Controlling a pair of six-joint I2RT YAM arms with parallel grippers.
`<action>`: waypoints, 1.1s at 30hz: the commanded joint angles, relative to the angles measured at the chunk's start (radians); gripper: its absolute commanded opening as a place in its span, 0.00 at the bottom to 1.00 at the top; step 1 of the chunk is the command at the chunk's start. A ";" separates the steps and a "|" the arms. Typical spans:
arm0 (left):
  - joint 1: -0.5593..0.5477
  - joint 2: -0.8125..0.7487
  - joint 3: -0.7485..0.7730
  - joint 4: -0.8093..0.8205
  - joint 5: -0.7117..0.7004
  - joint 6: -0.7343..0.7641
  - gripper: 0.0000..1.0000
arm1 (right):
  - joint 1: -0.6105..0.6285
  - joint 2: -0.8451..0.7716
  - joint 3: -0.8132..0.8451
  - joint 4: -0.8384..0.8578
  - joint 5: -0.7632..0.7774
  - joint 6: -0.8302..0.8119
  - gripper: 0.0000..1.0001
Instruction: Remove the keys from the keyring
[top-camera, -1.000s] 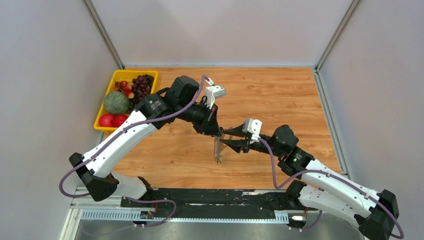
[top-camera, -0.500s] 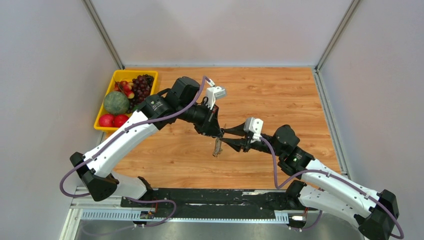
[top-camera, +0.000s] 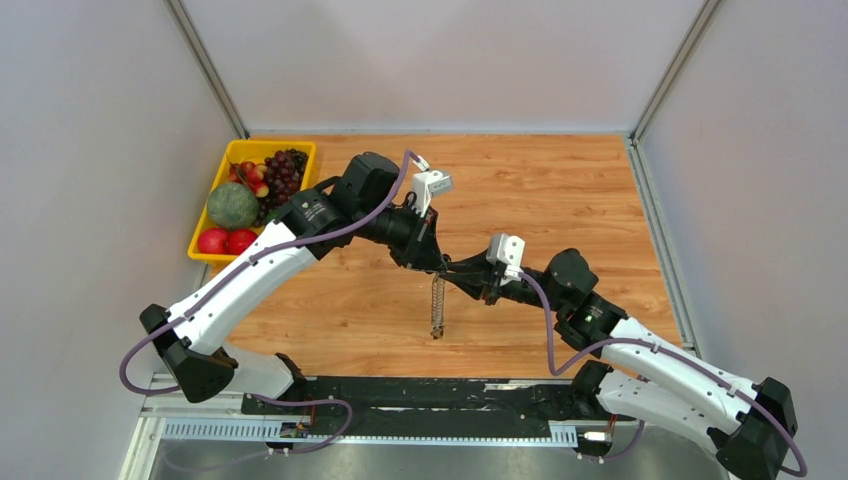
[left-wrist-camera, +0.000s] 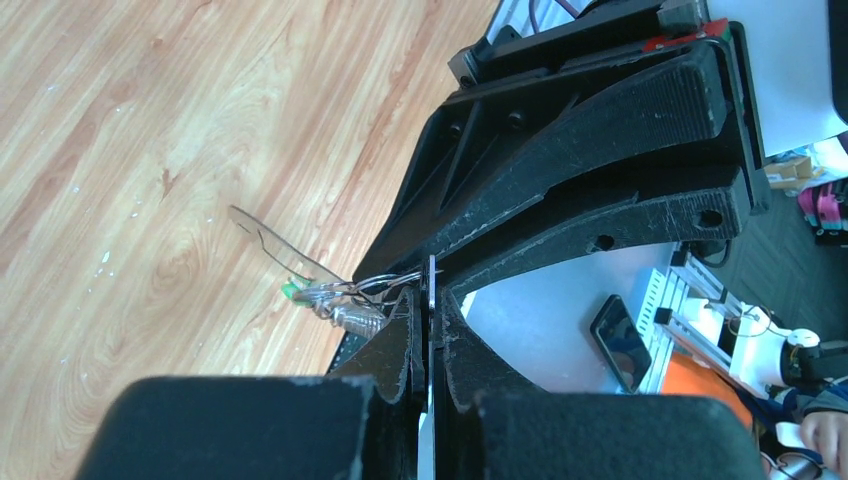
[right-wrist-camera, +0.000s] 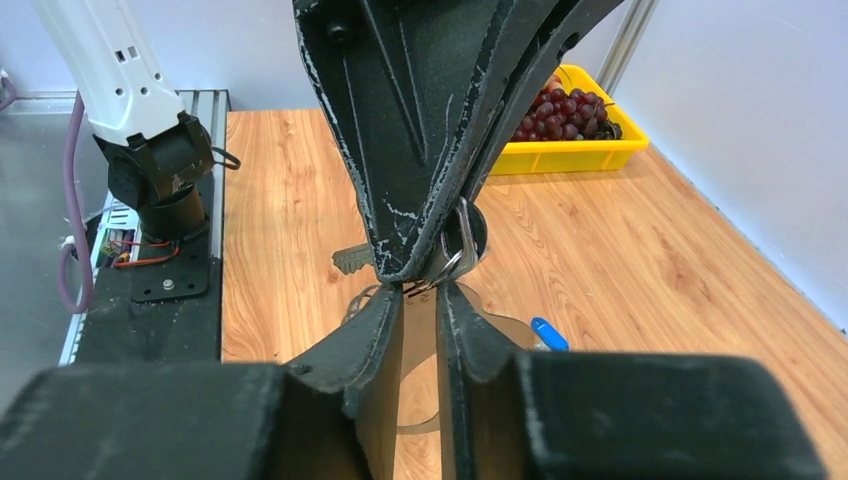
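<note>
Both grippers meet in mid-air above the middle of the table. My left gripper (top-camera: 436, 264) (left-wrist-camera: 430, 300) is shut on a thin flat metal strip, seemingly the keyring seen edge-on. Wire rings (left-wrist-camera: 372, 287) and a green key head (left-wrist-camera: 291, 291) sit just left of its tips. The keys (top-camera: 437, 310) hang straight down below it in a small bunch. My right gripper (top-camera: 453, 276) (right-wrist-camera: 422, 296) comes in from the right, its jaws a narrow gap apart with thin ring wires between the tips. A blue key head (right-wrist-camera: 548, 333) and a silver key (right-wrist-camera: 350, 260) show beside its fingers.
A yellow tray (top-camera: 272, 146) (right-wrist-camera: 560, 157) of grapes, apples and a green melon stands at the back left of the wooden table. Grey walls close in the left, right and back sides. The black arm-base rail (top-camera: 420, 392) runs along the near edge.
My right gripper's jaws have narrowed. The key bunch, tilted before, now hangs straight down. The left arm has held still.
</note>
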 joint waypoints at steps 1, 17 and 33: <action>-0.003 -0.032 0.001 0.066 0.038 -0.020 0.00 | 0.004 0.005 0.035 0.084 -0.004 0.031 0.15; 0.058 -0.050 -0.014 0.092 0.012 -0.049 0.00 | 0.006 -0.098 -0.021 0.055 -0.023 -0.036 0.00; 0.107 -0.094 -0.151 0.191 0.122 -0.105 0.00 | 0.004 -0.118 -0.035 0.047 0.006 -0.048 0.08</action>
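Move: The right fingers, part open, sit at the top of the keyring's grey plate, whose middle is about 5 cm below and 1 cm to their left; the rings in the left fingertips are some 2 cm left, 2 cm above and 1 cm ahead. From the right hand, a silver key sticks out about 3 cm back and 2 cm left, the blue key some 4 cm ahead, 3 cm left and 4 cm lower. The plate's middle hangs roughly 6 cm below the left hand and 1 cm back of it. The right fingers shut fully at the top of the plate, just under the left fingertips, then the right hand draws back, to the right and up, about 3 cm in all, tilting a few degrees and ending empty and clear of the plate. The left hand keeps its pinch on the rings, rises about 1 cm, shifts forward and left by roughly 2 cm, then sinks some 4 cm from its highest point as the gap between the hands opens. ##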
